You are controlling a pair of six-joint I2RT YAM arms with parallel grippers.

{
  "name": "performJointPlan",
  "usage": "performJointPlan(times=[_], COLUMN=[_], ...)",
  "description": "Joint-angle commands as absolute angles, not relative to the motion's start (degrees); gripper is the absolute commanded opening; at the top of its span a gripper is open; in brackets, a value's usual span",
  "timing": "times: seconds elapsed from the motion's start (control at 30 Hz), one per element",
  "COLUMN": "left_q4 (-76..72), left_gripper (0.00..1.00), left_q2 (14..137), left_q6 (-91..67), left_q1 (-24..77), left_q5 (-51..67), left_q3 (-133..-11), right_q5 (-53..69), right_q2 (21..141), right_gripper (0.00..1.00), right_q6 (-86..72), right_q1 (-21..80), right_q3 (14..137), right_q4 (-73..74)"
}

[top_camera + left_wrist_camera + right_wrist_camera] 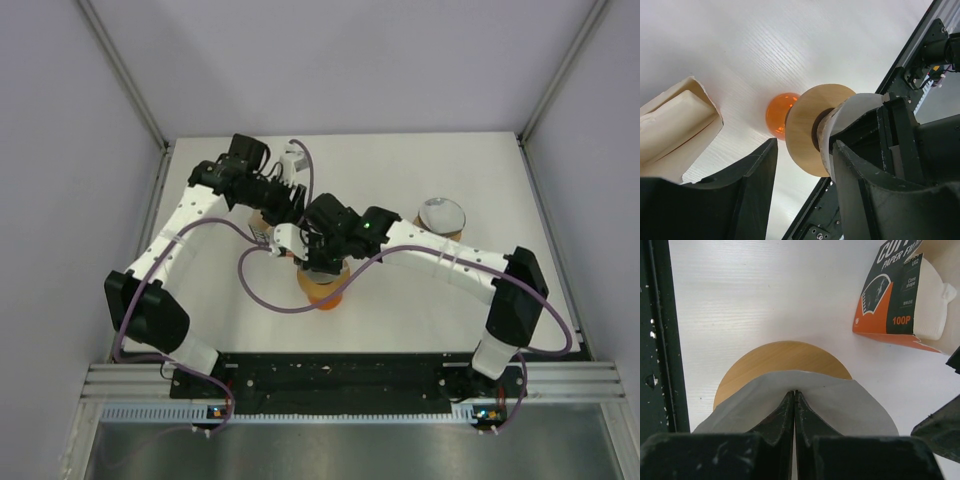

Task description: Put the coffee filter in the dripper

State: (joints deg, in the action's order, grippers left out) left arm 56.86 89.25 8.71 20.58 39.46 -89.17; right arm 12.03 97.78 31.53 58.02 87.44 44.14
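The dripper (pixel 322 288), orange with a tan ring rim (pixel 780 357), stands mid-table. The coffee filter (pixel 840 400), thin white paper, is over that rim. My right gripper (pixel 794 391) hangs right above it. Its fingers are shut, with their tips against the paper. The paper is pinched between them. In the left wrist view the filter (pixel 850 107) curves round the right gripper against the ring (pixel 807 130). My left gripper (pixel 805 150) is open beside the dripper, with nothing between its fingers.
An orange and dark carton of cream paper filters (pixel 895 295) lies just left of the dripper, under the left arm (pixel 262 228). A clear round vessel on a tan base (pixel 441 215) stands at the right. A black rail (pixel 330 370) runs along the table's near edge.
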Motion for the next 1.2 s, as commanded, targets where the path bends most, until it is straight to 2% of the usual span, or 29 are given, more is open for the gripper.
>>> performJointPlan(times=[0.0,0.4,0.8,0.97,1.17], left_q4=[52.03,52.73,54.49,56.86,58.09], left_gripper=[0.54,0.57,0.57,0.47,0.19], left_q2=[85.78,83.5,84.72,85.69,86.22], left_q6=[5.19,6.85,10.1,12.48,13.53], left_q1=[20.65,22.85,26.37,26.37,26.54], left_q5=[44.73,44.83,45.0,44.65,44.12], left_q3=[-91.32,-84.47,-84.38,-84.55,-84.55], right_q5=[7.22,3.43,-3.42,-8.17,-8.44], right_q2=[103.27,109.68,110.48,105.92,99.33], right_gripper=[0.0,0.0,0.0,0.0,0.01], right_q6=[31.64,30.41,28.92,28.21,28.48], right_q1=[58.71,58.71,58.8,58.71,58.8], right_q3=[84.99,85.95,90.17,90.97,88.86], right_q4=[52.82,56.25,56.25,51.43,44.66])
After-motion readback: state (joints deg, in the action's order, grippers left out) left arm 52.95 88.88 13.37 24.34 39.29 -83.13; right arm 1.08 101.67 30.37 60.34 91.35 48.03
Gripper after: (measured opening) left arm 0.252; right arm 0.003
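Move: The dripper's centre, with the filter partly in it, lies about 5 cm back, 5 cm right and 7 cm below the half-open left fingers. The right hand's shut fingertips are already inside the filter, the dripper's middle some 4 cm below, 1 cm back and 1 cm left. From the left hand the filter box lies about 6 cm ahead, 6 cm left and 10 cm down; the orange carafe stands under the dripper, roughly 14 cm below that hand. Downward first: the right hand, fingers shut inside the filter, pushes the paper about 2.5 cm down into the dripper, then eases up some 1.5 cm and slightly forward while its wrist tilts. The left hand sinks about 3 cm to the dripper's rim, stays there, then shifts some 2 cm back and right as its fingers close from half open to a quarter, beside the rim and paper edge. ##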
